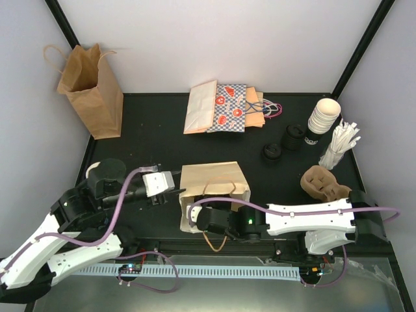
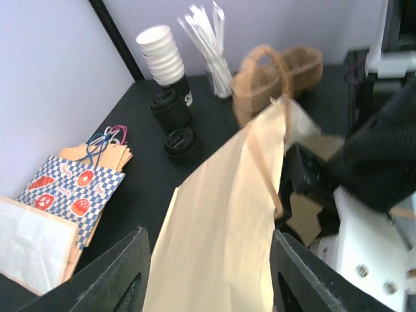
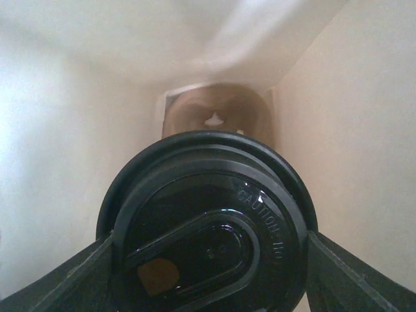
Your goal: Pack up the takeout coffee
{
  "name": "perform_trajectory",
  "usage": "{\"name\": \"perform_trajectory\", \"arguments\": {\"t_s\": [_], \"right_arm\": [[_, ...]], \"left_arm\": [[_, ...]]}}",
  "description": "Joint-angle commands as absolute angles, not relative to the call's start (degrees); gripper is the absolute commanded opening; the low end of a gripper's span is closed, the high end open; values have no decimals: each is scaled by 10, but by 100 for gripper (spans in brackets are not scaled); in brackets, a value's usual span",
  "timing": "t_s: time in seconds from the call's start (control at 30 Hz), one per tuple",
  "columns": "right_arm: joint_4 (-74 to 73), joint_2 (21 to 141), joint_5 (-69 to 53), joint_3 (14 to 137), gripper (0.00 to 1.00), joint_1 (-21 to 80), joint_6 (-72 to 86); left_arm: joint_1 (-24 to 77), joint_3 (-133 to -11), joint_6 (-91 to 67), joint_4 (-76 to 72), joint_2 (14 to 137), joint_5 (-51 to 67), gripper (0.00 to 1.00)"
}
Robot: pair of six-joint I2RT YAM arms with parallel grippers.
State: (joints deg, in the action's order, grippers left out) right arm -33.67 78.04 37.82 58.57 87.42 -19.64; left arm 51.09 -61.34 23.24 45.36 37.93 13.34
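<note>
A cream handled paper bag (image 1: 214,179) lies at the table's near middle, its mouth toward the arms. My right gripper (image 3: 208,260) reaches inside it, shut on a takeout coffee whose black lid (image 3: 208,221) fills the right wrist view; the cup body is hidden under the lid. From above, only the right wrist (image 1: 218,221) shows at the bag's mouth. My left gripper (image 1: 168,184) is at the bag's left side. Its jaws stand open with the bag's wall (image 2: 227,214) between them. A stack of white cups (image 1: 324,117) stands at the back right.
Black lids (image 1: 292,138) and a bundle of white sticks (image 1: 339,144) sit near the cup stack. A brown pulp carrier (image 1: 322,182) is at the right. A brown paper bag (image 1: 91,88) stands back left. Flat bags (image 1: 224,107) lie at the back middle.
</note>
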Motion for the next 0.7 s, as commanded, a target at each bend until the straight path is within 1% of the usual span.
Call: {"name": "perform_trajectory", "arguments": {"t_s": [0.0, 0.07, 0.1, 0.2, 0.27, 0.33, 0.37, 0.4, 0.53, 0.67], "right_arm": [[-317, 772, 389, 562, 62, 877, -185], [-315, 768, 385, 552, 62, 877, -179], [-313, 767, 386, 549, 62, 878, -177], [-315, 766, 393, 544, 62, 878, -177], [-314, 763, 397, 542, 62, 878, -180], [-315, 758, 400, 539, 62, 877, -180], [-314, 756, 402, 538, 62, 878, -180], [-316, 756, 404, 537, 62, 878, -179], [-319, 751, 408, 529, 62, 877, -180], [-312, 742, 412, 518, 62, 878, -185]], "left_arm": [[512, -617, 133, 392, 343, 113, 59], [510, -622, 92, 393, 340, 75, 67], [507, -629, 73, 401, 346, 56, 70], [479, -659, 26, 451, 399, 26, 74], [438, -668, 4, 470, 431, 35, 78], [370, -663, -16, 469, 450, 73, 88], [329, -658, -35, 463, 457, 96, 97], [290, -654, -53, 458, 464, 115, 99], [176, -646, -79, 442, 514, 197, 99], [114, -650, -86, 423, 607, 286, 99]]}}
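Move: The right hand holds the lidded coffee cup inside the tilted paper bag. The cup carrier in the bag's bottom lies about 9 cm ahead, 3 cm left and 12 cm lower; the loose black lids are some 22 cm ahead, 19 cm right and 15 cm lower. From the raised left hand, the paper bag's middle is roughly 11 cm right, 3 cm ahead and 20 cm below, and those lids about 22 cm ahead, 29 cm right and 31 cm lower. Still gripping the lidded cup, the right hand lowers it about 2 cm deeper into the bag towards the carrier, then drifts nearly as far right. The left hand, already loose from the bag, opens fully, rises a little, then sweeps some 15 cm forward and 8 cm left along the bag's left side, sinking below its starting height as the wrist swings counter-clockwise and tips down. ##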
